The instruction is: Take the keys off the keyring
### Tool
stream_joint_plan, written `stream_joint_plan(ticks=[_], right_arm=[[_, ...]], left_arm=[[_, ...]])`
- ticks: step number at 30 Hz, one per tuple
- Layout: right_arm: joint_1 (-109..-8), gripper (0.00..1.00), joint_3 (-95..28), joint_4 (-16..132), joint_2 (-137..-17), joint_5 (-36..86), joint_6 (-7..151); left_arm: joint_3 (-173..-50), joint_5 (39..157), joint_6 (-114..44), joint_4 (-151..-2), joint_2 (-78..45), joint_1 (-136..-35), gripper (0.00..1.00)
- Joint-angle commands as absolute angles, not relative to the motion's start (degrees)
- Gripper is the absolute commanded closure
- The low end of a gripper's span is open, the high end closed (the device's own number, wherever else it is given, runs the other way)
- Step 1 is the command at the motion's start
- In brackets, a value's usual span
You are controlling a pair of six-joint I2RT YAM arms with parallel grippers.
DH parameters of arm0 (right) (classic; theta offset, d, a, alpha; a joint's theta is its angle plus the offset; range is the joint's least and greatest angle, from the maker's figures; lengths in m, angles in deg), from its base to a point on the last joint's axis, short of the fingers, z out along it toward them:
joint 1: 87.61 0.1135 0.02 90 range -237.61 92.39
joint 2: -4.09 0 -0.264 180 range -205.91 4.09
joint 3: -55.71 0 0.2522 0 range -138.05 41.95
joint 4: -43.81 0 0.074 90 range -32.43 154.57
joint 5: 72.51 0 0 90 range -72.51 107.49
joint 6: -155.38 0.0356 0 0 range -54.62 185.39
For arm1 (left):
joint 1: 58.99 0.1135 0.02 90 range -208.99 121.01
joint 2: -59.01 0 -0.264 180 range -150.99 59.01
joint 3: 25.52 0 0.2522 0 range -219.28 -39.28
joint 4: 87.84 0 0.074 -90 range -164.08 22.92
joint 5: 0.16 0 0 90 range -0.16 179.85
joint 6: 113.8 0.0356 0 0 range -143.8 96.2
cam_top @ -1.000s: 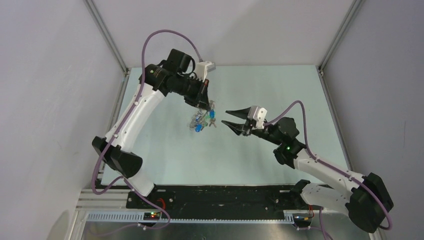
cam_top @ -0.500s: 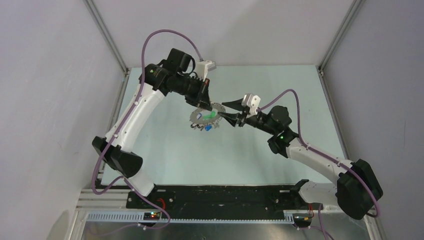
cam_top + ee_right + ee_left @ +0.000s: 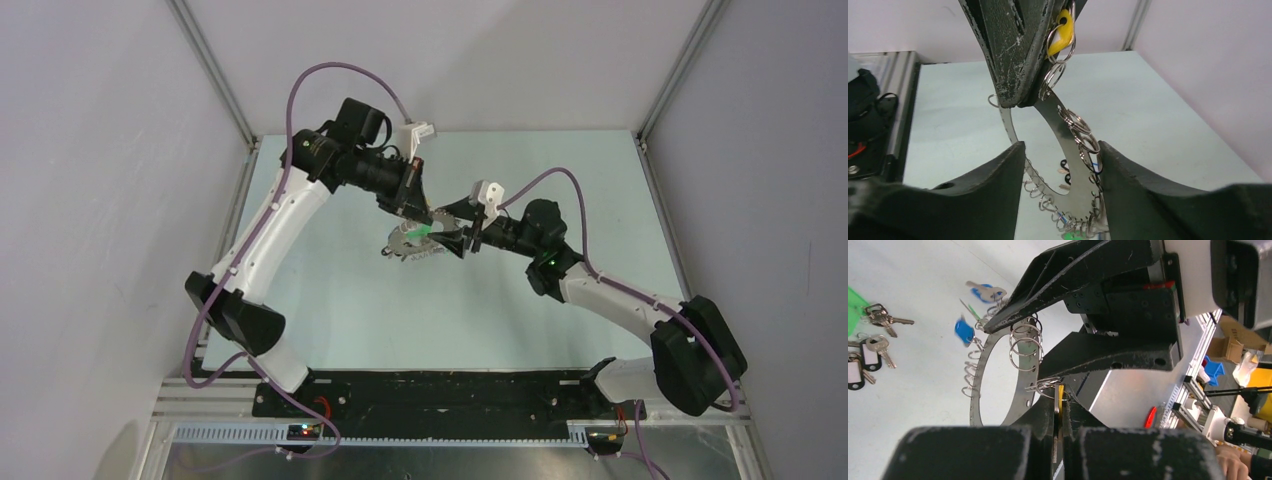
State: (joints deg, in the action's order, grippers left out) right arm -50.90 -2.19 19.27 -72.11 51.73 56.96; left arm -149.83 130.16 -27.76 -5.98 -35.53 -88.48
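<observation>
The keyring (image 3: 405, 245) is a flat grey ring held up off the table, tilted, its rim fringed with small split rings. My left gripper (image 3: 418, 208) is shut on its upper rim (image 3: 1024, 395), with a yellow tag (image 3: 1063, 31) pinched alongside. Blue-tagged keys (image 3: 964, 331) and a green tag (image 3: 425, 230) hang from the lower rim. My right gripper (image 3: 1060, 147) is open, and one finger stands on each side of the keyring's band (image 3: 1073, 165) without touching it. From above the right gripper (image 3: 447, 228) sits just right of the ring.
Loose keys (image 3: 878, 315) with dark and white tags (image 3: 870, 354) lie on the pale table next to a green tag (image 3: 853, 310), below and left of the ring. Metal frame rails (image 3: 215, 75) border the table at left and right.
My right arm has reached left to the ring and its jaws have opened wider around the band. My left gripper has swung the ring from hanging loosely to flatter.
</observation>
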Motion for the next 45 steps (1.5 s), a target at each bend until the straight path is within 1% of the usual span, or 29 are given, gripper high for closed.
stream_joint_plan(ticks=[1, 2, 3, 4, 6, 7, 8, 9, 10, 12, 19, 26, 32, 36, 39, 41, 45], right_arm=[[-53.42, 0.47, -5.56, 17.09, -72.76, 61.79, 61.3], [-54.25, 0.51, -5.92, 17.15, -72.83, 63.9, 61.85], [-54.58, 0.58, -6.11, 17.28, -72.82, 64.73, 62.48], [-55.16, 0.6, -6.37, 17.81, -72.82, 65.89, 62.66], [-55.86, 0.73, -6.65, 19.07, -72.55, 68.07, 62.74], [-56.18, 0.76, -6.83, 20.24, -72.44, 68.88, 62.74], [-56.34, 0.84, -7.23, 20.84, -72.36, 70.33, 62.62], [-56.54, 0.87, -7.61, 22.09, -72.2, 71.07, 62.55], [-56.65, 0.94, -7.8, 22.73, -71.96, 72.43, 62.54], [-56.93, 1.0, -8.31, 24.49, -71.55, 73.82, 62.73], [-58.16, 1.0, -11.63, 33.79, -70.75, 79.16, 62.25], [-60.0, 1.0, -14.19, 42.2, -69.54, 84.24, 60.07], [-60.46, 1.0, -22.13, 59.84, -72.42, 88.59, 56.77], [-60.36, 1.0, -25.95, 70.14, -74.59, 88.98, 52.65], [-60.43, 1.0, -28.04, 75.35, -76.51, 88.43, 49.48], [-60.47, 1.0, -29.45, 78.13, -77.67, 88.64, 48.31], [-60.6, 1.0, -30.53, 80.48, -78.59, 89.19, 46.9]], left_arm=[[-149.04, 134.93, -26.63, -7.94, -32.43, -88.69, 1.0], [-148.75, 135.15, -26.66, -7.92, -32.46, -88.69, 1.0], [-148.64, 135.32, -26.65, -7.86, -32.54, -88.69, 1.0], [-148.45, 135.43, -26.58, -7.92, -32.56, -88.69, 1.0], [-148.48, 135.56, -26.34, -7.91, -32.36, -88.68, 1.0], [-148.63, 135.53, -26.1, -7.95, -32.34, -88.69, 1.0], [-148.71, 135.49, -26.01, -7.98, -32.27, -88.69, 1.0], [-149.1, 135.31, -25.76, -7.89, -32.24, -88.69, 1.0], [-149.3, 134.9, -25.57, -7.9, -32.16, -88.69, 1.0], [-150.01, 134.12, -25.18, -7.92, -32.07, -88.69, 1.0], [-153.01, 133.55, -23.89, -7.95, -32.4, -88.78, 1.0], [-152.8, 126.57, -19.99, -7.59, -32.11, -90.01, 1.0], [-152.86, 122.96, -15.44, -7.42, -32.6, -93.21, 1.0], [-153.54, 110.52, -7.2, -7.46, -32.64, -98.18, 1.0], [-154.27, 97.91, -1.03, -7.44, -33.11, -102.09, 1.0], [-155.26, 92.87, 2.16, -7.48, -33.58, -103.2, 1.0], [-155.96, 87.47, 8.94, -7.53, -33.37, -104.83, 1.0]])
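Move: The nearer upper stretch of the keyring's rim is already between the right hand's open fingers, level fore-and-aft and sideways and about 1 cm above the hand point. The yellow-tagged key, still pinched by the left hand, is straight across from the right hand, roughly 4 cm to its left and 3 cm above; the loose keys lie some 7 cm left, 4 cm ahead and 24 cm down. From the left hand, that rim is about 4 cm to the right and 2 cm below. Drawing back and a little to its right, the right hand shuts its fingers on the keyring's rim just below the left fingertips, then keeps hold and goes on back and right, some 4 cm in all, swinging its fingers counter-clockwise and tipping them down. The left hand keeps its pinch on the yellow-tagged key, edges back, then sinks about 2 cm while turning some 40 degrees, fingertips dipping. ##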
